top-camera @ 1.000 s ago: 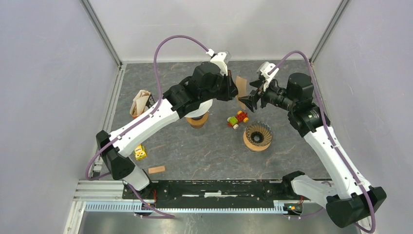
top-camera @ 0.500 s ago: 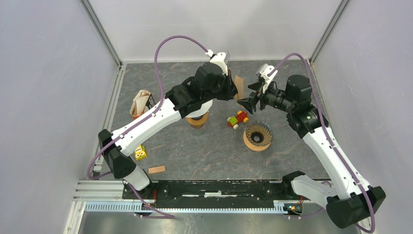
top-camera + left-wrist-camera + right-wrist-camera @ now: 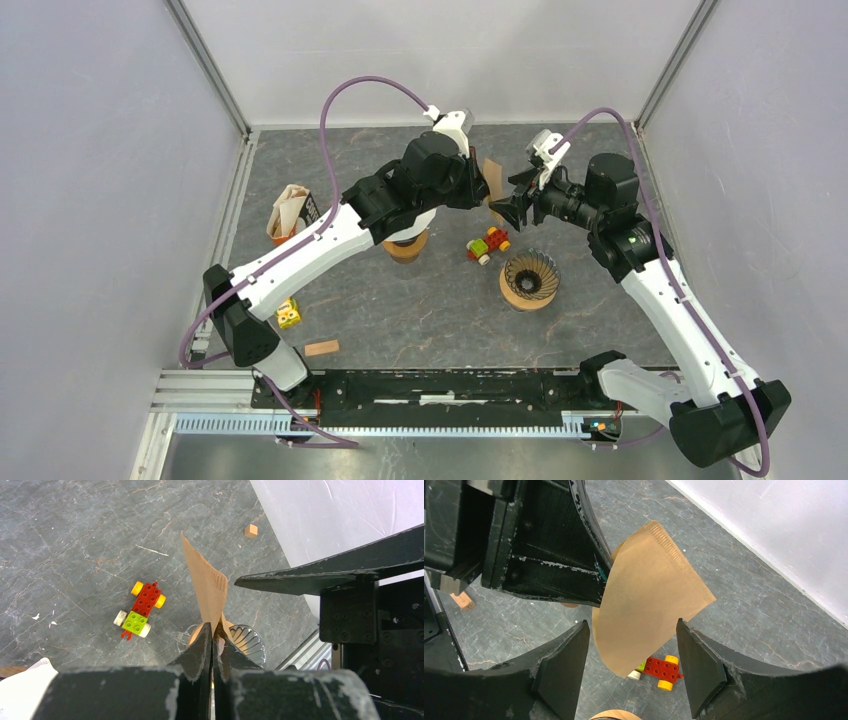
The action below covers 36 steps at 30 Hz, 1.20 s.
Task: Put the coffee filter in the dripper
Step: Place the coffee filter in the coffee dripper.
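Note:
My left gripper [image 3: 214, 635] is shut on the rounded edge of a brown paper coffee filter [image 3: 207, 587], holding it flat and upright in the air. From above, the filter [image 3: 492, 178] hangs between the two grippers at the back middle of the table. My right gripper [image 3: 631, 625] is open, its fingers on either side of the filter's [image 3: 649, 595] rounded edge without touching it. The dripper [image 3: 530, 278], ribbed glass on a wooden ring, stands on the table below and right of the filter, with nothing in it. It also shows under the left jaws as the dripper [image 3: 247, 642].
A toy car of red and green bricks [image 3: 488, 244] lies left of the dripper. A second round wooden-based piece [image 3: 405, 245] sits under the left arm. A holder of spare filters [image 3: 290, 212] stands at the left. A yellow block [image 3: 288, 313] and a wooden block [image 3: 321, 348] lie near the front.
My right gripper has stayed beside the filter's edge and its jaws have narrowed a little. The left gripper has kept its hold and barely shifted.

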Tool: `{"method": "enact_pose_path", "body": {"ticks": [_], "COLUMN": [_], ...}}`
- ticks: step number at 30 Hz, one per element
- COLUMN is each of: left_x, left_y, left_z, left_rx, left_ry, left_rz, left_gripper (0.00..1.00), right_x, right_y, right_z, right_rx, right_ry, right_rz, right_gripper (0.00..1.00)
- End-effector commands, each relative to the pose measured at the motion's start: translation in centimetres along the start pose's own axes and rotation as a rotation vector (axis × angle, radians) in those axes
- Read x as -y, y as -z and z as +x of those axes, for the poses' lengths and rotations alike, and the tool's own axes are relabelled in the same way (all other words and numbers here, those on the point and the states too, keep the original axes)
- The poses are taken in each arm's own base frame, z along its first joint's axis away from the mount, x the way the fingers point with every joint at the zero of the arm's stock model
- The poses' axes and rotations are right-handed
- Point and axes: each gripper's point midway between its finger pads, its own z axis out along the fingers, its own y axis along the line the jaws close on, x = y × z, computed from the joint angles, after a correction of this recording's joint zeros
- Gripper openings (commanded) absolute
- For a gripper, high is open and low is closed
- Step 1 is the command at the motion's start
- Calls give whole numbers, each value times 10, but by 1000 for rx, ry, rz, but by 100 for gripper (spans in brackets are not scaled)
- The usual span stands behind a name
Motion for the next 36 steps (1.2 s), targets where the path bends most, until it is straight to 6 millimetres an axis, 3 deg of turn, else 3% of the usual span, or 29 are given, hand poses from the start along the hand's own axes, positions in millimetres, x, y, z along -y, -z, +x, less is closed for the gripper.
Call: {"method": "enact_pose_path", "body": {"ticks": [1,8,13,21,31,36], "left_x": [12,12,12,16,19,22], "left_y": [7,9,6,7,9,9], "left_z": [-7,-6,-7,-6,-3,-3], "left_rx": [29,29,32,22,21,17], "left_ry": [54,58,58,67,47,30], "left_rz": [41,49,41,65,95,117], "left_gripper": [2,2,2,2,2,2], "right_x": [9,10,6,17,27,23], "right_y": [1,2,3,6,9,7], "right_z": [-17,-17,-17,-7,-2,-2], "right_rx": [49,49,58,26,3,7], "right_ry": [15,12,13,21,33,34], "right_rz": [40,46,26,96,158,133], "right_gripper": [70,65,68,65,54,41]}}
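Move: The left hand already holds the coffee filter; its dripper lies about 9 cm back, 10 cm right and 24 cm below. The toy car is 4 cm right, 1 cm back and 30 cm below, the white-filter dripper 12 cm left and 2 cm back. From the open right hand, the filter is some 2 cm left and 1 cm ahead; the dripper is 9 cm back, 7 cm right, the toy car 1 cm back, 2 cm left. Right hand shifts 2 cm right and forward, fingers narrowing, one against the filter; left sinks 1 cm. ##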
